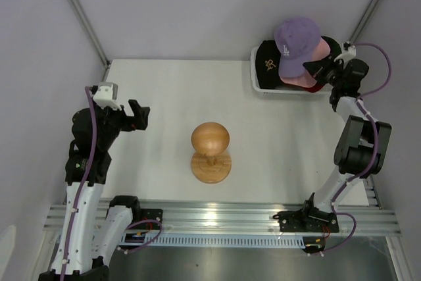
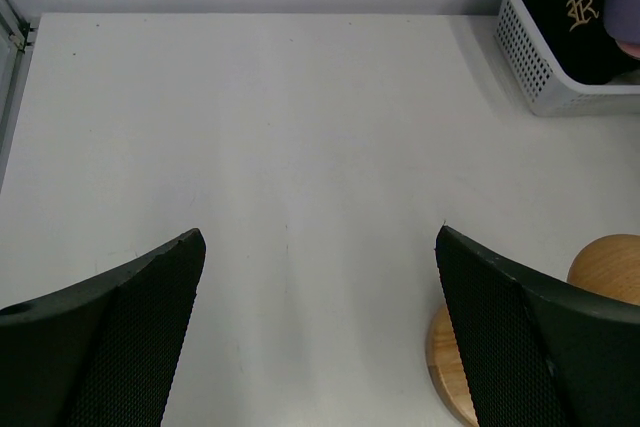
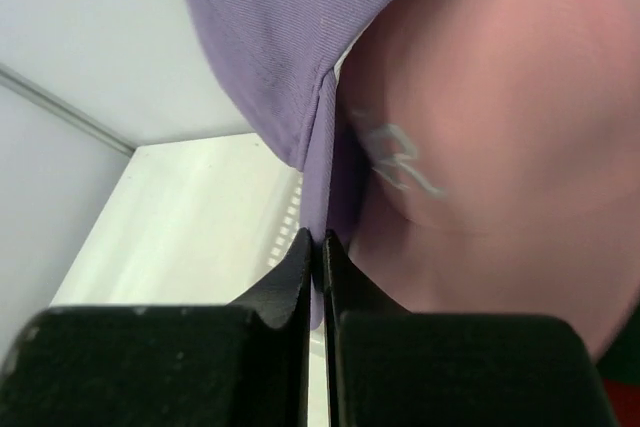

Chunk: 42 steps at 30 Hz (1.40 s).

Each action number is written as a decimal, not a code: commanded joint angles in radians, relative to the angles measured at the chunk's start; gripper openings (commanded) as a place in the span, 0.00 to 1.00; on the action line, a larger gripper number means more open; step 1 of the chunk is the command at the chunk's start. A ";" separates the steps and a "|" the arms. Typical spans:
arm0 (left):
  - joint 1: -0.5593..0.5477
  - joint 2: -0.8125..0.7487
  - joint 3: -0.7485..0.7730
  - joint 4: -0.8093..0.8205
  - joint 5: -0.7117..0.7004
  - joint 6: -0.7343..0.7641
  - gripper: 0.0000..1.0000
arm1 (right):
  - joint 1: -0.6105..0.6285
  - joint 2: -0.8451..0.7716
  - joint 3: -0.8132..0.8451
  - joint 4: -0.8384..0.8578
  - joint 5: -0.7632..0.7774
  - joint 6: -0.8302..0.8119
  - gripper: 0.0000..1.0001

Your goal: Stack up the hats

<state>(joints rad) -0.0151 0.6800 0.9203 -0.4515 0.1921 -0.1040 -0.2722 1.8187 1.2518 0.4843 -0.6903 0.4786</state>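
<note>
A purple cap sits on top of the pile in the white mesh basket at the back right, over a pink cap and beside a black cap with a gold logo. A bit of red cap shows under the pile. My right gripper is shut on the purple cap's edge; the pink cap fills the right of that view. My left gripper is open and empty over the table at the left. The black cap shows in the left wrist view.
The round wooden stand stands in the middle of the table, also at the right edge of the left wrist view. The basket sits against the back wall. Grey walls close in the table on three sides.
</note>
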 commanded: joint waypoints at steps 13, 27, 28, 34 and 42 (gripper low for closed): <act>0.010 -0.033 0.025 0.023 0.070 -0.006 1.00 | 0.205 -0.007 0.420 -0.067 -0.081 -0.078 0.00; 0.010 -0.013 0.048 -0.023 -0.014 -0.028 0.99 | 0.528 -0.271 0.082 0.125 -0.258 0.253 0.00; 0.010 -0.016 0.048 -0.021 -0.020 -0.036 0.99 | 0.557 -0.309 0.031 0.119 -0.243 0.252 0.00; 0.010 -0.046 0.035 0.002 -0.002 -0.052 0.99 | 0.685 -0.568 -0.190 0.068 -0.160 0.333 0.00; 0.010 -0.086 0.031 0.011 -0.032 -0.063 1.00 | 0.777 -0.808 -0.345 -0.078 -0.054 0.336 0.00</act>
<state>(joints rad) -0.0135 0.6132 0.9295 -0.4759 0.1848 -0.1429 0.4759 1.0290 0.9459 0.4652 -0.7963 0.7937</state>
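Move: The wooden hat stand, where the right hand takes the purple cap it already pinches, lies about 37 cm to its left, 32 cm back and, at mid-height, 11 cm lower. The pink cap is some 2 cm ahead, 3 cm right and 6 cm below; the black cap stands 3 cm ahead, 15 cm left and 14 cm below. From the left hand the hat stand is roughly 22 cm right, 6 cm back, 18 cm below. The right hand lifts the still-pinched purple cap, then swings about 30 cm left and back towards the stand. ##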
